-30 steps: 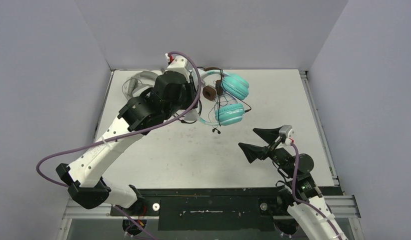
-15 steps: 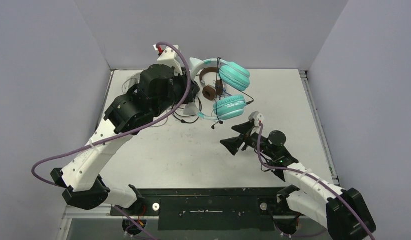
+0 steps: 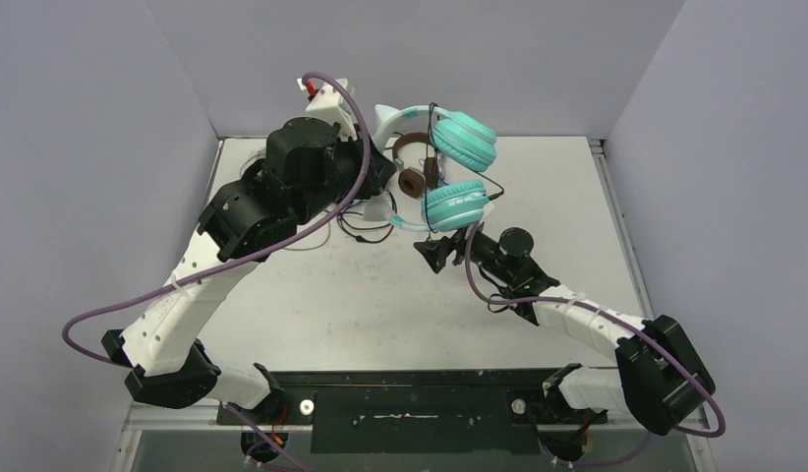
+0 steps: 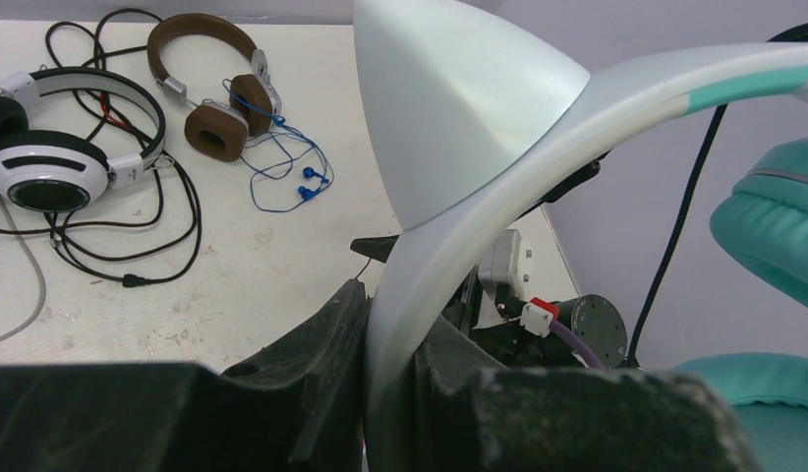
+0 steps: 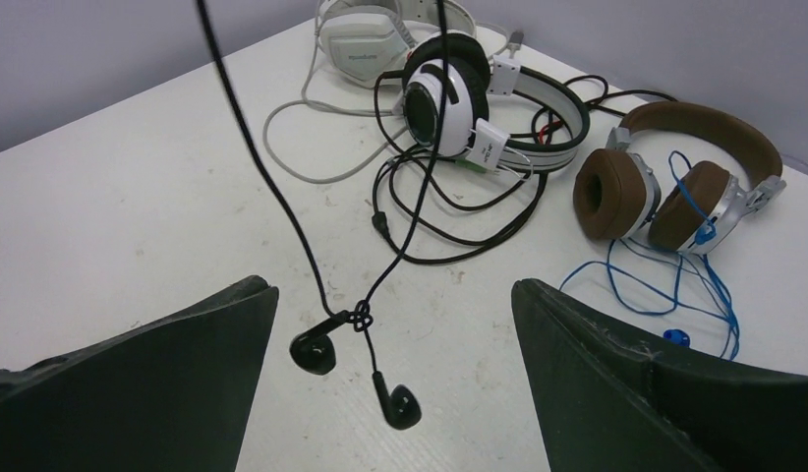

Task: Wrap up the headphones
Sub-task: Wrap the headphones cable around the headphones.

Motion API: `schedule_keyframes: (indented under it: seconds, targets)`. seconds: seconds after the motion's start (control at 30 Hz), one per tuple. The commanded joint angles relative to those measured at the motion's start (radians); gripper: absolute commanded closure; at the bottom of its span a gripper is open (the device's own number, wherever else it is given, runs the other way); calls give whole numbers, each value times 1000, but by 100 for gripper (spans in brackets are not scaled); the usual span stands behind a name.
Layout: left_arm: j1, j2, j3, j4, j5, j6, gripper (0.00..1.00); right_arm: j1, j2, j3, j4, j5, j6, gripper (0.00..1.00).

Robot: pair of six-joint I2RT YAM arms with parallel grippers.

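Observation:
The light teal headphones (image 3: 459,173) hang in the air over the back of the table. My left gripper (image 4: 390,329) is shut on their white band (image 4: 459,236). From them a thin black cable (image 5: 251,147) drops down and ends in two small black earbuds (image 5: 314,352), knotted together well above the table. My right gripper (image 5: 390,295) stands open under the teal cups, one finger on either side of the earbuds without touching them. In the top view the right gripper (image 3: 442,250) sits right below the lower teal cup.
Brown headphones (image 5: 675,167) with a blue cable (image 5: 695,285) lie on the table beyond the right gripper. Black-and-white headphones (image 5: 459,98) with a tangled black cable lie left of them, and pale grey headphones (image 5: 366,34) lie behind. The walls stand close at the back.
My right arm has reached forward and left, from the near right to under the teal headphones, still open. My left arm has raised the headphones a little toward the back.

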Motion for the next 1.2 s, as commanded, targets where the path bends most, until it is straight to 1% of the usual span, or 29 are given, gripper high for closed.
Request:
schedule_keyframes:
  seconds: [0.0, 0.03, 0.07, 0.1, 0.13, 0.2, 0.27, 0.3, 0.33, 0.37, 0.47, 0.53, 0.6, 0.77, 0.87, 1.0, 1.17]
  targets:
    - [1, -6, 79, 84, 25, -40, 100, 4, 43, 62, 92, 20, -43, 13]
    - [1, -6, 82, 84, 26, -42, 100, 4, 53, 66, 101, 8, -42, 17]
    - [1, -6, 84, 84, 28, -45, 100, 4, 60, 69, 110, -5, -41, 18]
    - [1, -5, 86, 86, 30, -48, 100, 4, 67, 73, 117, -19, -37, 22]
    - [1, -4, 86, 86, 31, -51, 100, 4, 73, 77, 125, -36, -31, 26]
    - [1, -2, 91, 85, 33, -55, 100, 4, 81, 86, 138, -71, -20, 38]
    - [1, -1, 92, 88, 32, -58, 100, 6, 86, 87, 157, -110, 1, 55]
    - [1, -1, 91, 89, 32, -60, 100, 6, 87, 86, 169, -130, 15, 66]
    - [1, -1, 89, 90, 32, -61, 100, 7, 88, 84, 179, -147, 31, 86]
    - [1, -1, 86, 92, 30, -61, 100, 9, 90, 82, 187, -163, 46, 100]
    - [4, -3, 70, 101, -3, -85, 100, 19, 83, 74, 170, -228, 75, 100]
    - [17, -4, 53, 116, -28, -107, 100, 38, 57, 40, 167, -240, 91, 100]
    - [52, -1, 32, 134, -34, -133, 100, 64, 9, 2, 151, -245, 101, 100]
    - [159, 18, -23, 190, 21, -185, 100, 163, -144, -58, -5, -213, 82, 100]
    - [192, 29, -69, 232, 13, -184, 100, 218, -245, -66, -104, -203, 83, 100]
    - [202, 48, -149, 266, -49, -162, 100, 278, -339, -6, -247, -199, 91, 100]
    - [202, 54, -299, 325, -156, -120, 100, 308, -370, 138, -461, -193, 59, 100]
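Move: The earbud end of the headphones' black cable dangles between the right hand's open fingers, its knot about 1 cm ahead and 2 cm left of the right hand point, at its height. The blue headphones hang over it, their middle some 5 cm right and 20 cm up. The brown headphones lie about 27 cm ahead, 4 cm left and 18 cm below. From the left hand, which grips the headband, the knot is about 2 cm ahead, 9 cm right and 24 cm below. Ease the right gripper about 1 cm forward and left and shut it on the cable at the knot, just above the earbuds. Then draw it back some 17 cm, away from the headphones, rising about 5 cm near the end and turning counter-clockwise. Keep the left grip on the headband; as the right pulls back, carry it forward and down, some 9 cm each, slightly left. ##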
